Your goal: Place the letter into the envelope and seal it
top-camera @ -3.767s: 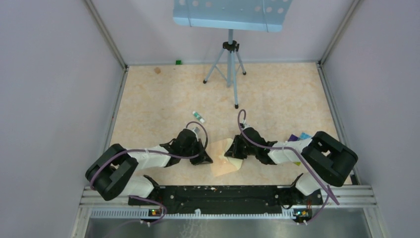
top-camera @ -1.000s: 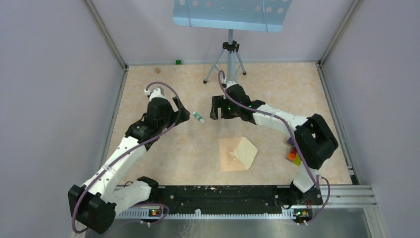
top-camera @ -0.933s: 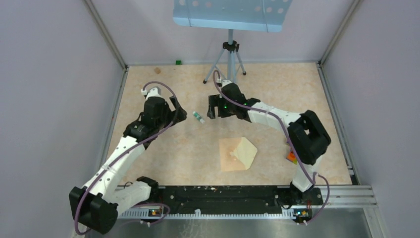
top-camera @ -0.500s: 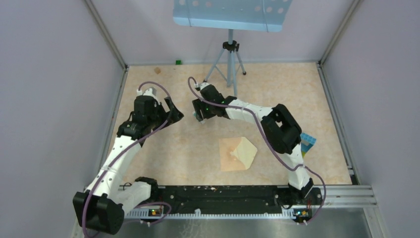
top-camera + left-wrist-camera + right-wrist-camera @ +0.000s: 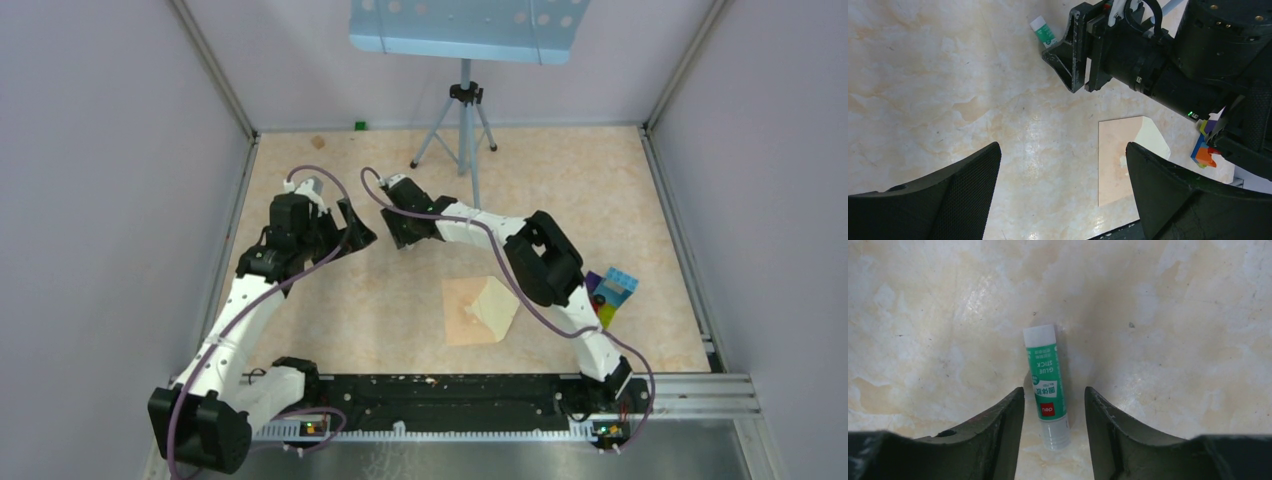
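Note:
The tan envelope [image 5: 463,313] lies flat on the table in front of the arm bases. Its pale cream flap is open and sticks out to the right; whether the letter sits inside, I cannot tell. Both show in the left wrist view, envelope [image 5: 1115,165] and flap [image 5: 1152,142]. My left gripper [image 5: 357,226] hovers wide open and holds nothing, far left of the envelope. My right gripper [image 5: 1054,396] is down at the table with a green glue stick [image 5: 1046,382] between its fingers; a gap shows on each side.
A tripod [image 5: 462,125] holding a blue perforated panel stands at the back centre. Coloured blocks [image 5: 607,290] lie at the right. A small green object [image 5: 360,125] sits by the back wall. Walls close in the table on three sides.
Both grippers left the envelope. In the last second my right arm swung left over the glue stick and its jaws narrowed around it. The left arm shifted slightly left.

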You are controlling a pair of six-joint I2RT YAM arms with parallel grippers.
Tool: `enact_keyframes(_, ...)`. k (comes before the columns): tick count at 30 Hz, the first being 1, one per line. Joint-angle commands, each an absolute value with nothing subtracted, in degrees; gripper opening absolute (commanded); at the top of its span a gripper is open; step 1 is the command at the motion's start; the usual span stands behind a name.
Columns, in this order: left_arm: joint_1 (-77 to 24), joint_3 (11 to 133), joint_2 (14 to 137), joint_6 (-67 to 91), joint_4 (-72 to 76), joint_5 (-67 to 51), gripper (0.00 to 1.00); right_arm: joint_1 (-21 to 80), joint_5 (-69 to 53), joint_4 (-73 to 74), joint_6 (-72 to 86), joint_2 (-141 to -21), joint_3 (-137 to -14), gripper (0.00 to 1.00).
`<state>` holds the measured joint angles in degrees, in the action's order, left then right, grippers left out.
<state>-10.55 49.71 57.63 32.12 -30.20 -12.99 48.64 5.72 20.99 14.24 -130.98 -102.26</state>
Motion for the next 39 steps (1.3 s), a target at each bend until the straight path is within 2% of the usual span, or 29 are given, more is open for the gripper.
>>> enact_keyframes(1, -10.2, 50.3, 56.89, 29.23, -27.64, -14.84, 0.99, 49.79, 6.64, 22.68, 13.61, -132.69, -104.94, 0.41)
enact_keyframes(5, -10.2, 51.08, 56.5, 26.89, -26.2, -16.66, 0.99, 49.83, 6.6, 23.44, 13.87, -132.36, -104.5, 0.2)
enact_keyframes(11, -10.59, 52.86, 56.19, 23.44, -22.87, -20.16, 0.99, 48.42, 3.35, 23.87, 13.36, -127.72, -100.68, 0.0)
enact_keyframes(15, -15.69, 54.46, 55.49, 17.6, -20.43, -17.91, 0.97, 44.25, -7.51, 24.56, 14.11, -119.75, -94.39, 0.0)
enact_keyframes(18, -27.52, 54.44, 53.78, 9.86, -16.3, -8.31, 0.96, 40.83, -15.55, 24.97, 14.83, -111.01, -87.68, 0.0)
enact_keyframes(21, -37.71, 52.38, 52.07, -2.44, -9.83, -0.96, 0.91, 40.11, -17.79, 27.28, 14.85, -102.69, -81.62, 0.0)
enact_keyframes(25, -45.81, 49.46, 50.85, -19.26, -6.14, -1.94, 0.79, 39.56, -22.94, 28.01, 18.0, -91.19, -69.96, 0.0)
enact_keyframes(29, -55.3, 45.82, 48.99, -35.32, -6.46, -2.77, 0.77, 39.55, -25.53, 30.92, 20.55, -79.88, -59.82, 0.0)
enact_keyframes(34, -61.1, 43.1, 48.36, -46.21, -7.49, -5.23, 0.74, 39.53, -29.39, 38.31, 20.64, -70.25, -57.06, 0.0)
enact_keyframes(39, -66.62, 44.34, 52.61, -50.62, -11.74, -6.57, 0.72, 39.55, -32.63, 46.32, 19.48, -67.06, -59.25, 0.0)
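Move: The glue stick lies on the table right between the right hand's half-open fingers, barely 1 cm below. From that hand the envelope with the letter is about 15 cm back and 14 cm right; the tripod foot is some 7 cm ahead and 15 cm right. From the left hand, the glue stick is about 10 cm ahead, 9 cm right and 16 cm down; the envelope is 5 cm back, 21 cm right. Right fingers pinch glue stick, carry it 30 cm back, right and up; left hand swings right towards it. ##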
